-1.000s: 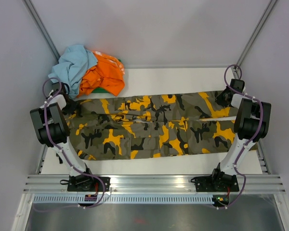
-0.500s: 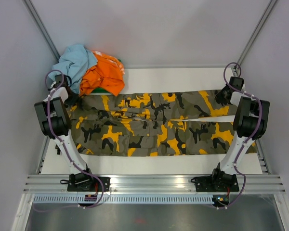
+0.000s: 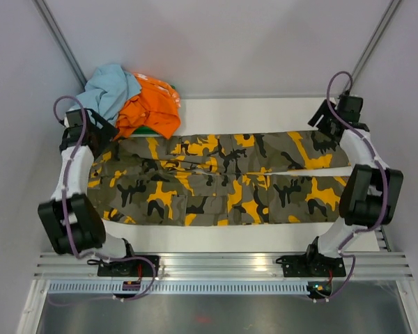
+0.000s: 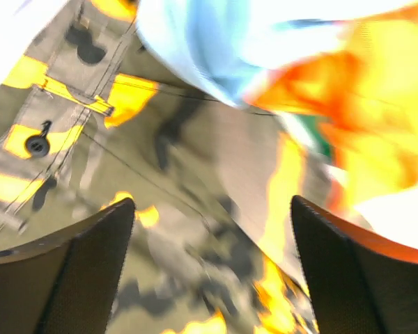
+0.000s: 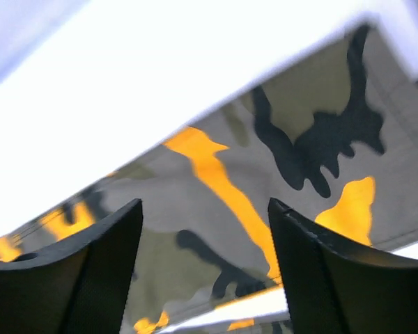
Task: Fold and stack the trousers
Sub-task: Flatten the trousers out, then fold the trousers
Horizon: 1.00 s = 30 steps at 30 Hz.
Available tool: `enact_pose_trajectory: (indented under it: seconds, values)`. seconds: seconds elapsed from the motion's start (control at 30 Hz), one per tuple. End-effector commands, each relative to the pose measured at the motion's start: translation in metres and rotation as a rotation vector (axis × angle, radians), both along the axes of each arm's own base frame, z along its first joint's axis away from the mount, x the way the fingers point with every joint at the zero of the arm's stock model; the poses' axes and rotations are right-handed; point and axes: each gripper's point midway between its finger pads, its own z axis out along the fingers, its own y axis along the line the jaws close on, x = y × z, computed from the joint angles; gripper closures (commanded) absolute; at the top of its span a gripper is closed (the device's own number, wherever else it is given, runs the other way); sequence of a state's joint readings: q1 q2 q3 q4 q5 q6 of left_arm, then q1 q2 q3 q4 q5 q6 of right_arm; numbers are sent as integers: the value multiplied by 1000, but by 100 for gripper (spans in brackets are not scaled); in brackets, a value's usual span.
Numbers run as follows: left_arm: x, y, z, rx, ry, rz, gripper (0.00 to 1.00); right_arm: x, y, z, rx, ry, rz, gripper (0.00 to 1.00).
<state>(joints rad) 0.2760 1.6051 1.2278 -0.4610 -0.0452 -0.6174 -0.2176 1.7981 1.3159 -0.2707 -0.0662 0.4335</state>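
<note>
The camouflage trousers point(image 3: 216, 177) lie flat across the table, waist at the left and both legs side by side reaching to the right. My left gripper point(image 3: 99, 136) is open and empty over the far left waist corner. In the left wrist view its jaws point(image 4: 212, 202) stand wide apart above the camouflage cloth point(image 4: 195, 229). My right gripper point(image 3: 325, 126) is open and empty over the far right leg end. In the right wrist view it point(image 5: 203, 202) hovers above the leg cloth point(image 5: 265, 174) near its hem.
A pile of other clothes sits at the far left corner: a light blue garment point(image 3: 108, 89) and an orange one point(image 3: 150, 108), right beside my left gripper; they show blurred in the left wrist view point(image 4: 362, 76). Bare white table point(image 3: 265, 111) lies beyond the trousers.
Both arms have stretched out and their grippers moved toward the far edge of the trousers, at the two far corners. The trousers lie slightly flatter than a second ago.
</note>
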Motion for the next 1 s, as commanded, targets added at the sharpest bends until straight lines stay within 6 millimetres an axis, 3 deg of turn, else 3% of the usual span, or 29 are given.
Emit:
enact_pose_trajectory:
  seconds: [0.0, 0.03, 0.07, 0.1, 0.13, 0.17, 0.3, 0.43, 0.5, 0.57, 0.67, 0.83, 0.97]
  values:
    - [-47, -16, 57, 35, -107, -36, 0, -25, 13, 82, -77, -145, 66, 20]
    - [-59, -15, 60, 43, -103, -2, 0, -38, 16, 106, -88, -195, 68, 14]
    - [-75, -17, 76, 31, -147, 48, 0, -47, 18, 112, -89, -208, 66, 6]
    - [-92, -18, 61, 18, -109, 81, 0, -62, 22, 102, -79, -182, 66, 2]
    - [-110, -16, 51, -5, -72, 162, 0, -76, 26, 121, -82, -235, 65, 2]
    - [-124, -17, 45, -18, -55, 205, 0, -85, 29, 124, -65, -251, 67, 2]
    - [-183, -31, -8, -139, 39, 356, 0, -121, 67, 108, 95, -267, 163, 2]
    - [-214, -32, -47, -204, 84, 509, 0, -140, 83, 86, 225, -171, 154, 2]
    - [-228, -28, -61, -194, 110, 567, 0, -149, 78, 76, 222, -99, 103, 2]
    - [-236, -24, -66, -181, 122, 619, 0, -155, 60, 70, 152, -48, 17, 2]
    - [-248, -13, -80, -139, 152, 693, 0, -160, 51, 70, 117, -29, -22, 2]
    - [-233, -14, -91, -176, 131, 642, 2, -159, 51, 75, 163, -45, -91, 2]
    - [-223, -19, -94, -196, 115, 557, 3, -164, 37, 88, 135, -120, -195, 2]
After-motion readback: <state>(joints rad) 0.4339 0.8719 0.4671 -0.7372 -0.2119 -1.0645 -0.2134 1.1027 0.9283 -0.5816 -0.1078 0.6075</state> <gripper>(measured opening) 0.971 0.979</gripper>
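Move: The left hand is headed for the trousers' near waistband corner, roughly 24 cm back, 4 cm left and 12 cm down; the far waistband corner lies about 3 cm ahead and 5 cm left, equally low. From the right hand, the near leg's hem is some 25 cm back and 11 cm right, 10 cm down. At that same level, the far leg's hem is 3 cm back and 9 cm right, and the white gap between the legs about 12 cm straight back. Already clear of the cloth and open, the left hand arcs back about 25 cm, first rising some 10 cm and then sinking to low over the near hip edge by the waistband, turning about 35 degrees counter-clockwise with its fingers wide. The right hand opens fully, climbs steeply, swings back some 16 cm and a little left, then drops off its peak to hang open well above the legs and the gap between them, about 6 cm higher than it began. ##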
